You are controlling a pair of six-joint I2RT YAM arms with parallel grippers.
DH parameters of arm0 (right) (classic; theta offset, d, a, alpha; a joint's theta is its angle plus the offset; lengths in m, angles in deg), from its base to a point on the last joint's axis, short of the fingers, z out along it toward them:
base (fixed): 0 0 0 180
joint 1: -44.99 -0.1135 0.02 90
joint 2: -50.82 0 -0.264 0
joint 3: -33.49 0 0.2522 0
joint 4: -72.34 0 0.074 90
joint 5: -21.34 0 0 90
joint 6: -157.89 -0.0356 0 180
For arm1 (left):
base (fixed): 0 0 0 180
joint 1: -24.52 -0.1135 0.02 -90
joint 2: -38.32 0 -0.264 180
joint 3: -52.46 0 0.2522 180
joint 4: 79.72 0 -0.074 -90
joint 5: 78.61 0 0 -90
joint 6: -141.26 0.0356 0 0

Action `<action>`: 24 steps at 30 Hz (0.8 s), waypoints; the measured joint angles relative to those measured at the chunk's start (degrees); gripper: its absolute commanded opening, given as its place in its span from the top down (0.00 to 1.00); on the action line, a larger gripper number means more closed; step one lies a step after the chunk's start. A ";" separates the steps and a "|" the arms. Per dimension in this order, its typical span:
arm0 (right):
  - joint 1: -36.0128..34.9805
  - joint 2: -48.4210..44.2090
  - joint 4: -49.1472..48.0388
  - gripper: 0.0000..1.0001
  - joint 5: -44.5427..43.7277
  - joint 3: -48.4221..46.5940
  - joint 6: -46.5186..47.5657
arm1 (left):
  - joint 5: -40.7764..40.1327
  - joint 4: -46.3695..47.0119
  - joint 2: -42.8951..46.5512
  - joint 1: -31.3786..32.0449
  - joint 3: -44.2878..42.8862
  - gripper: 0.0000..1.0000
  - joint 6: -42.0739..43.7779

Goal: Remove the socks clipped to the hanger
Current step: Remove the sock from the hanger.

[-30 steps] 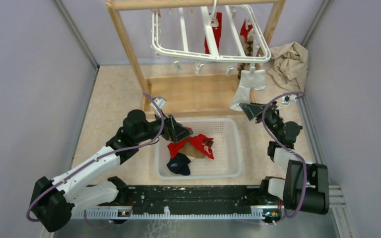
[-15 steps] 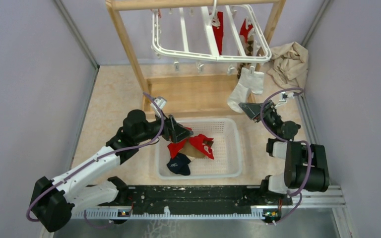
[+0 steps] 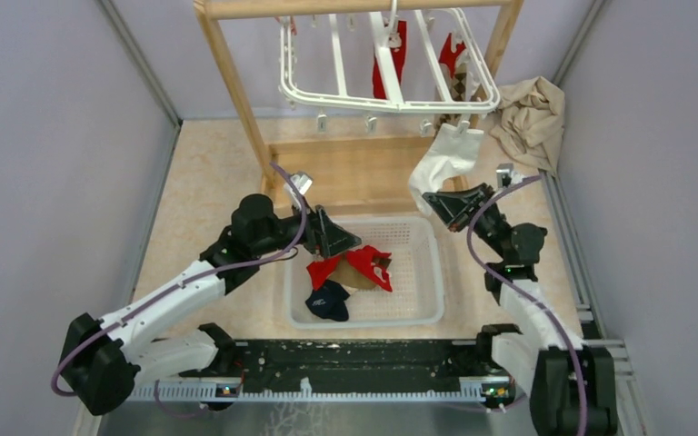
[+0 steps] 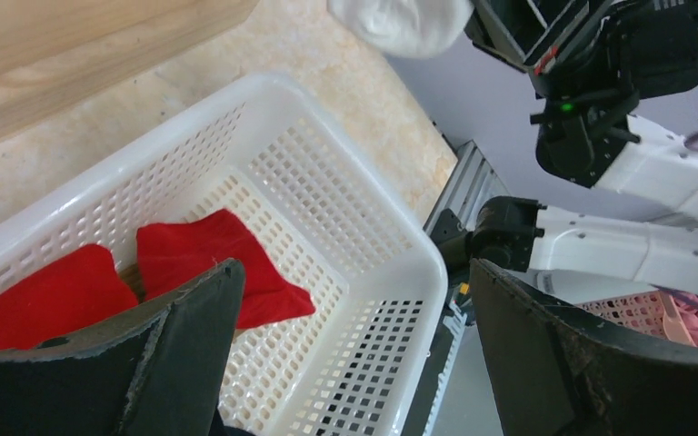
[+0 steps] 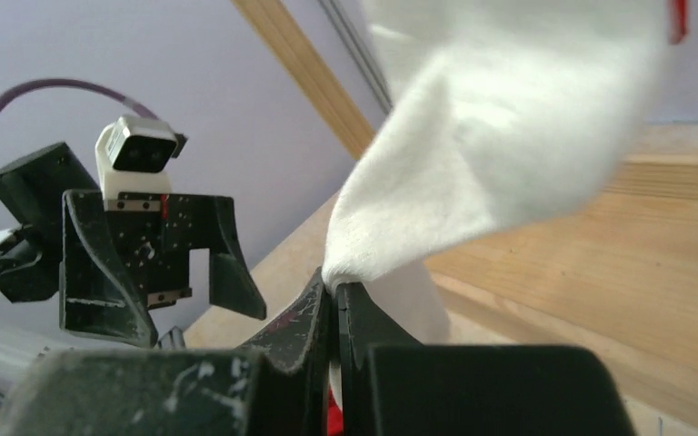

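The white hanger [image 3: 386, 86] hangs from the wooden frame at the back. Two red socks [image 3: 391, 54] and a patterned one [image 3: 462, 86] are clipped to it. A cream sock [image 3: 443, 156] hangs from a front-right clip and is drawn down and to the left. My right gripper [image 3: 429, 200] is shut on its lower end; in the right wrist view the cream sock [image 5: 509, 118] is pinched at the right gripper's [image 5: 334, 289] tips. My left gripper [image 3: 344, 238] is open and holds nothing over the basket's left side. In its own view, the left gripper [image 4: 356, 272] frames the basket rim.
The white perforated basket [image 3: 432, 277] holds red socks [image 3: 369, 265] and a navy one [image 3: 329, 300]. The wooden frame [image 3: 236, 91] and its base board [image 3: 354, 173] stand behind it. A tan cloth heap [image 3: 529, 113] lies at the back right. Walls close in on both sides.
My right gripper has shut on the cream sock's lower end and moved left, stretching the sock that way. The left arm shifted slightly and stays open.
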 measured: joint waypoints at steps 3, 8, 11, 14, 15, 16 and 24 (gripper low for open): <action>-7.74 -8.22 16.06 1.00 -6.16 -3.93 10.47 | 0.00 0.02 0.02 0.48 -1.60 0.01 -0.22; -13.86 -11.89 30.60 1.00 -13.51 -8.98 20.57 | -0.28 -0.68 0.02 1.09 -5.03 0.01 -0.57; -17.00 -11.65 38.12 1.00 -18.64 -9.94 25.24 | -0.94 -2.75 0.17 1.11 -8.26 0.01 -0.59; -21.64 -10.97 44.70 1.00 -23.41 -11.56 29.46 | -1.79 -4.85 0.81 1.11 -12.07 0.01 -0.55; -23.87 -10.49 46.95 1.00 -25.77 -12.74 31.28 | -2.23 -5.53 1.14 1.11 -13.25 0.01 -0.50; -25.55 -10.08 48.26 1.00 -27.12 -13.64 32.39 | -2.78 -6.16 1.57 1.11 -14.38 0.01 -0.35; -37.24 -4.00 53.68 1.00 -34.73 -21.94 38.80 | -6.73 -9.25 3.06 1.11 -15.78 0.01 1.86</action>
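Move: Already pinched at the foot end in the right fingers, the white sock has its middle about 5 cm ahead, 4 cm right and 6 cm above that hand. Its clip is some 8 cm ahead, 7 cm right and 13 cm up. The basket's middle lies roughly 14 cm left, 9 cm back and 23 cm below. From the open left hand, the white sock's middle is about 12 cm ahead, 20 cm right and 10 cm higher. Pulling the white sock sideways by its foot, the right hand keeps its shut pinch and travels about 10 cm left towards the space over the basket and the left hand. It rises a little, dips, then comes back to near its starting height, its fingers tipping down from pointing upward to nearly level. The left hand, fingers wide open, rises about 11 cm beside it, tilting slightly upward. ##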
